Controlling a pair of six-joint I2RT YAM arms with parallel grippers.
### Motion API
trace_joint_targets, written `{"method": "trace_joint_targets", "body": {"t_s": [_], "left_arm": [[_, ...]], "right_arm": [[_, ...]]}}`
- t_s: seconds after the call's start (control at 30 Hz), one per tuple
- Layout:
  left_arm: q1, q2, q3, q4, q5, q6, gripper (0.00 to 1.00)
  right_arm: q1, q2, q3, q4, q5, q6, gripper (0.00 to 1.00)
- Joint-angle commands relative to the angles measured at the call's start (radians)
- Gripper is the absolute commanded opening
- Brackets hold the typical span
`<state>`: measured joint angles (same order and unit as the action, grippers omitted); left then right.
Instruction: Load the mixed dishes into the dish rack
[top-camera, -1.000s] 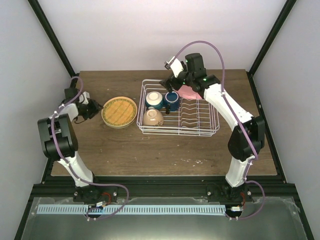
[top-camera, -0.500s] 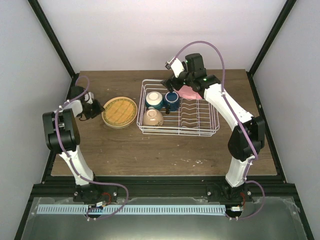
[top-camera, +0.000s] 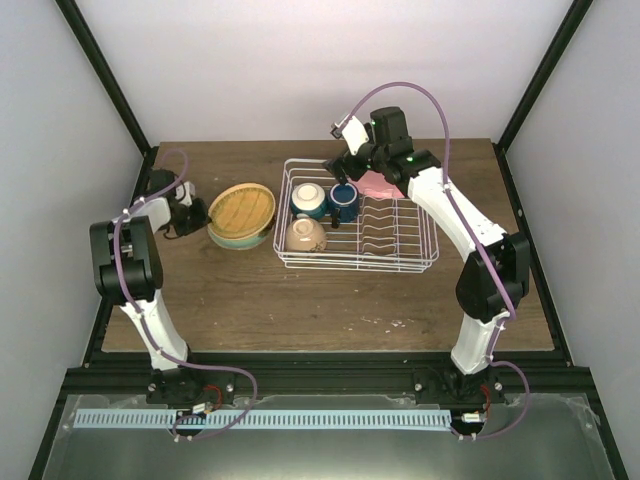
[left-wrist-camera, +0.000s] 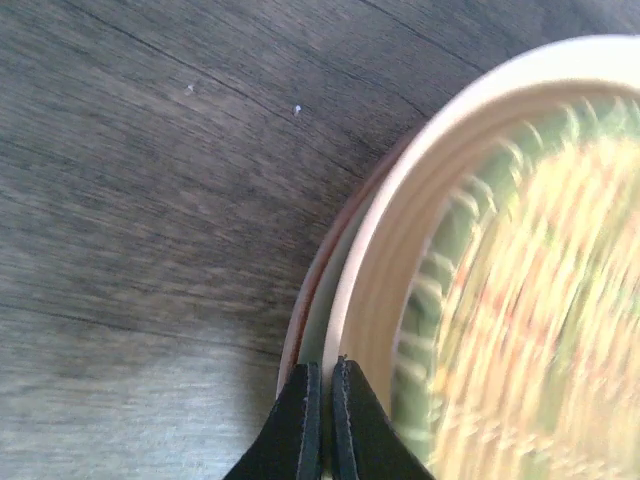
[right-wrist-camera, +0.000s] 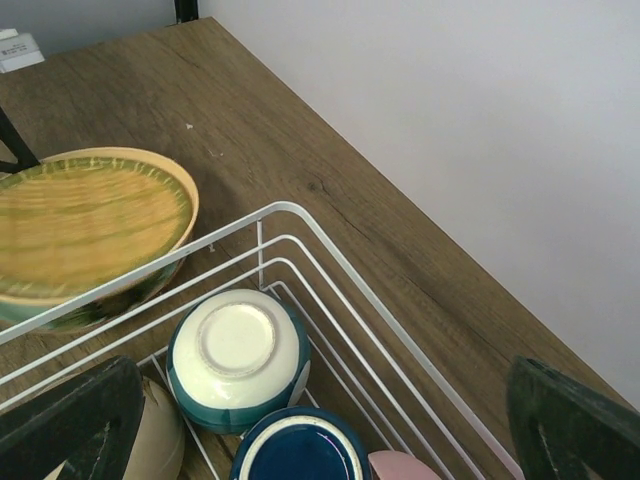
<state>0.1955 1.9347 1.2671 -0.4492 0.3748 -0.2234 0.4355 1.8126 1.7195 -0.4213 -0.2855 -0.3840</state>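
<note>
The tan-yellow woven-pattern plate (top-camera: 242, 213) (left-wrist-camera: 500, 300) stands tilted on the table left of the dish rack (top-camera: 400, 262), its left edge raised. My left gripper (top-camera: 200, 214) (left-wrist-camera: 322, 372) is shut on that plate's left rim. Inside the rack's left end sit an upturned white-and-blue bowl (top-camera: 307, 198) (right-wrist-camera: 238, 355), a dark blue mug (top-camera: 344, 200) (right-wrist-camera: 298, 450) and a cream bowl (top-camera: 305, 235) (right-wrist-camera: 165, 440). A pink plate (top-camera: 378, 185) (right-wrist-camera: 400, 468) lies at the rack's back. My right gripper (top-camera: 352, 165) (right-wrist-camera: 320, 410) hangs open above the mug, holding nothing.
The rack's upright prongs (top-camera: 385, 228) fill its right half. In the right wrist view the white rim (right-wrist-camera: 330, 225) of the rack runs beside the tilted plate (right-wrist-camera: 90, 225). Dark wood table (top-camera: 300, 300) stretches in front of the rack; black frame posts (top-camera: 110, 85) flank the back corners.
My left gripper has closed on the tan-yellow plate's left rim and tipped the plate up, shifting it slightly right. The right arm has stayed still.
</note>
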Motion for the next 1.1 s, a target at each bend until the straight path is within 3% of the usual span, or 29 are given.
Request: {"method": "trace_joint_targets", "body": {"t_s": [0.0, 0.77, 1.07], "left_arm": [[-0.008, 0.038, 0.004, -0.005, -0.021, -0.011, 0.0], [0.028, -0.171, 0.076, -0.116, -0.046, 0.0, 0.0], [0.072, -0.262, 0.033, -0.157, -0.039, 0.016, 0.0]], "right_arm": [[0.006, -0.017, 0.023, -0.011, 0.009, 0.004, 1.0], [0.012, -0.005, 0.022, -0.025, -0.039, 0.023, 1.0], [0.019, 0.013, 0.025, -0.046, -0.066, 0.032, 1.0]]}}
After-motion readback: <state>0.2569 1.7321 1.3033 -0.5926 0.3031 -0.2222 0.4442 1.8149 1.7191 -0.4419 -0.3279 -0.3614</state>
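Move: The left hand already pinches the left rim of the woven plate, whose middle lies some 8 cm right and 2 cm ahead; the green plate beneath is centred about 8 cm right and 3 cm below. The rack's middle is roughly 37 cm right, straight across; in it the teal bowl sits about 24 cm right, 4 cm ahead, and the brown bowl 24 cm right, 4 cm back. From the right hand, the rack's middle is 6 cm right, 5 cm back and 23 cm below. After edging about half a centimetre right and down with its fingers still shut on the woven plate's rim, the left hand pauses, then lifts the plate by its left edge, rising about 8 cm off the green plate, slowly at first and then faster. As it climbs it also draws the plate some 4 cm to the left, away from the rack, the fingers keeping their pinch and the wrist tilting only slightly. ##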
